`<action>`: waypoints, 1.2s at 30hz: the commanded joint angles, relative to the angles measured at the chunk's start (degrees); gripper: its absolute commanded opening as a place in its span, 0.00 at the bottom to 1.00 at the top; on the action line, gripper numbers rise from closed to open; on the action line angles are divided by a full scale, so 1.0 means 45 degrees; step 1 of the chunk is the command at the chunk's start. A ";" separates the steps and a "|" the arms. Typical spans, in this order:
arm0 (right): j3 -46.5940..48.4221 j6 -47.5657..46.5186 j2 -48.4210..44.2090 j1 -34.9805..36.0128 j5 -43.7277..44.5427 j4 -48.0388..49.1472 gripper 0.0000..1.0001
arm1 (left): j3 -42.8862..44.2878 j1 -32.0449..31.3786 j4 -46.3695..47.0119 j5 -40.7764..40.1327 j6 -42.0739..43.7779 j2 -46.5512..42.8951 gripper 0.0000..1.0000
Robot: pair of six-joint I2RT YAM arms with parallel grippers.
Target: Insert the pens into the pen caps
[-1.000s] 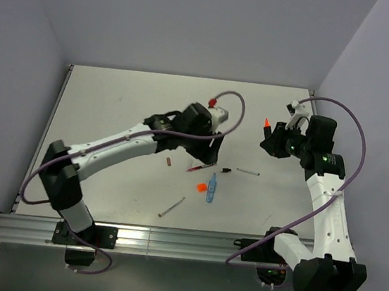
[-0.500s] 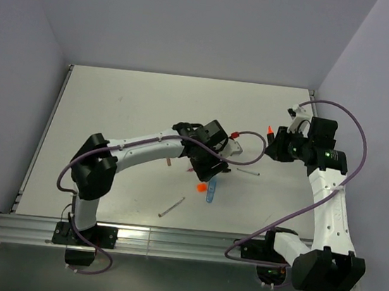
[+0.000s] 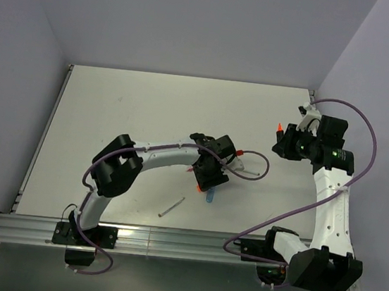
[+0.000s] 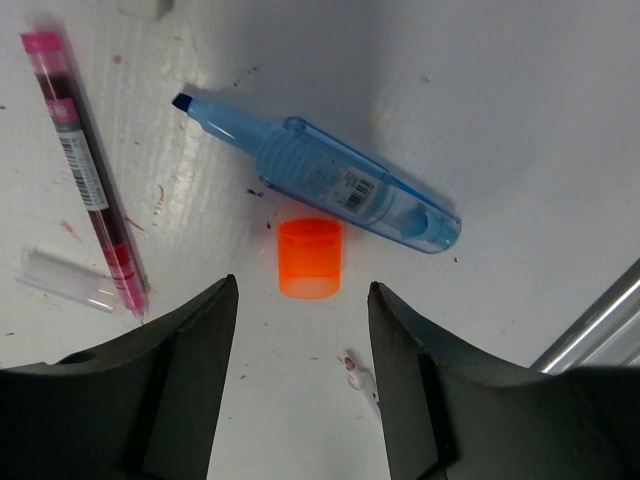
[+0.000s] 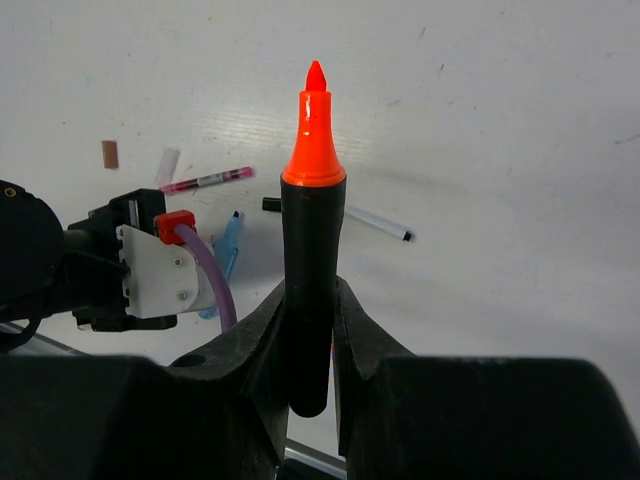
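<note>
My left gripper [image 4: 303, 380] is open and hangs low over the table, just short of the bright orange cap [image 4: 311, 258] lying there. Beyond the cap lies the uncapped light-blue marker [image 4: 340, 185], and to its left a slim red pen [image 4: 88, 170]. In the top view the left gripper [image 3: 207, 179] hides most of these; the orange cap [image 3: 196, 186] shows at its edge. My right gripper [image 5: 312, 330] is shut on the stubby black marker [image 5: 310, 260], orange tip up, held above the table at the right [image 3: 279, 132].
A grey pen [image 3: 171, 206] lies near the front rail [image 3: 168, 245]. The right wrist view shows a white pen [image 5: 378, 223], a small black cap [image 5: 270, 204], a dark red cap [image 5: 110, 153] and a clear cap [image 5: 166, 163]. Walls close in on the left, back and right.
My left arm has lowered its open gripper over the orange cap. My right gripper has drifted a little right with the black marker.
</note>
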 commanded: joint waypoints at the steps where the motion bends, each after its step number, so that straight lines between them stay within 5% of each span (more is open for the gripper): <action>1: 0.0663 -0.0037 0.0006 -0.0254 0.0124 -0.0006 0.00 | 0.0701 -0.0023 0.0025 -0.0380 0.0381 0.0239 0.59; 21: 0.1444 -0.0018 -0.0072 -0.0293 0.0436 -0.0260 0.00 | 0.0976 -0.0160 0.0064 -0.0889 0.0382 0.1372 0.53; 26: 0.1932 -0.0097 0.0006 -0.0274 0.0436 -0.0260 0.00 | 0.0761 -0.0199 0.0104 -0.1084 0.0187 0.1392 0.38; 34: 0.2849 -0.0642 0.0200 -0.0274 0.0259 0.0013 0.00 | 0.1869 -0.0160 -0.1084 -0.1280 -0.0399 0.0339 0.00; 36: 0.3084 -0.0682 0.0221 -0.0293 0.0513 0.0442 0.00 | 0.2496 0.0053 -0.1457 -0.1709 -0.0594 -0.0267 0.00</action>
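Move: The orange cap lies just under my left hand, about 1 cm ahead and 3 cm below. The blue pen lies about 3 cm to the right of the cap, level with it. The pink pen is about 8 cm ahead of my left hand, and the clear cap roughly 8 cm ahead and 4 cm to its left. From my right hand the orange cap is some 7 cm back, 23 cm to the left and 21 cm down. I sink my left hand about 2.5 cm onto the orange cap, easing slightly forward. Then I close the half-open fingers, pinch the cap between the tips beside the blue pen, and start to rise by about 1 cm. My right hand keeps its grip on the black highlighter, orange tip outward, and late on lifts it roughly 5 cm. ##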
